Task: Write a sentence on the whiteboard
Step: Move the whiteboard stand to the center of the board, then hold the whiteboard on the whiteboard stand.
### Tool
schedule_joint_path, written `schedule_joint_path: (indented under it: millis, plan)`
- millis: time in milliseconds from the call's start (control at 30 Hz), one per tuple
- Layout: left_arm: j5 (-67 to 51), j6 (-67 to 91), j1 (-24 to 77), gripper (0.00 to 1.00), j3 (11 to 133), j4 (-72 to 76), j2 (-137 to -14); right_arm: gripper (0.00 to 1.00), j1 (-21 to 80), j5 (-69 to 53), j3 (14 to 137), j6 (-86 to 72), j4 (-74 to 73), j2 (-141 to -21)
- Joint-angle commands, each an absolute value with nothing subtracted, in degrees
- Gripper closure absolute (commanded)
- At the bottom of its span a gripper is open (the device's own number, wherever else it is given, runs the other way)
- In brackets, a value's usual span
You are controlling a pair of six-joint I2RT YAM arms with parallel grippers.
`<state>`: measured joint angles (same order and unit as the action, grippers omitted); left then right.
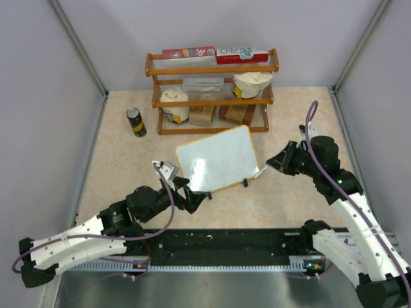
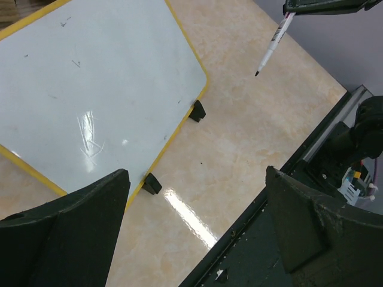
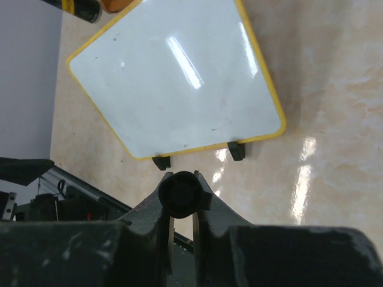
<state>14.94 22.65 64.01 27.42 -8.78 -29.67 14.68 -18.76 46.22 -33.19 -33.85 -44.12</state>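
The whiteboard lies tilted on the tan table, with a yellow-edged frame and two small black feet on its near edge. No sentence shows on it; its face is blank apart from faint specks. My right gripper hovers off the board's right corner, shut on a marker whose tip points down toward the table. My left gripper is open and holds nothing, raised beside the board's near-left corner.
A wooden rack at the back holds boxes and tubs. A dark can stands left of it. A black rail runs along the near table edge. Grey walls close in both sides.
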Motion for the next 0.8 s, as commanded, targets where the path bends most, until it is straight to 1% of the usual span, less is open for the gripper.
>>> schedule_joint_path:
  millis: [0,133,233,367,467,600,767]
  plan:
    - [16.08,28.20,63.81,0.01,23.73,-11.59,-25.40,1.00,19.51,-15.99,44.66,-33.39,-24.10,-42.54]
    - [14.94,33.73,63.81,0.02,23.73,-14.85,-27.77,1.00,19.95,-18.19,38.68,-34.45,-19.08,-40.18]
    - [12.49,37.17,63.81,0.01,25.57,-18.44,-31.54,1.00,20.04,-19.16,37.01,-34.28,-18.81,-37.63]
    - [9.93,43.59,63.81,0.01,24.27,-16.09,-32.26,1.00,19.95,-19.95,36.65,-32.70,-21.26,-34.28]
    - [10.36,44.47,63.81,0.01,23.47,-14.24,-31.64,1.00,20.04,-20.48,36.56,-30.59,-22.85,-34.63]
    - [15.72,43.77,63.81,0.01,25.48,-15.82,-32.25,1.00,19.95,-19.95,36.21,-28.66,-22.59,-35.50]
    - [15.47,40.00,63.81,0.01,29.17,-12.75,-33.92,1.00,20.04,-19.78,38.14,-26.46,-22.33,-38.66]
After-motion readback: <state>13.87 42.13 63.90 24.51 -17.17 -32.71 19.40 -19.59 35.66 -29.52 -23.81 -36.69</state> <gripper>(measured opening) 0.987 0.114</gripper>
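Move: The stand's left foot, black under the whiteboard's near edge, lies about 7 cm ahead of the open left hand, 3 cm to its right and 16 cm below. The stand's right foot is some 10 cm ahead and 16 cm right, the whiteboard's middle about 20 cm ahead and 7 cm right, both equally low. From the right hand, the left foot lies 20 cm left, 1 cm back and 17 cm below. The left hand, fingers wide open, sinks about 6 cm towards the stand's left foot, tipping down some 20 degrees. ##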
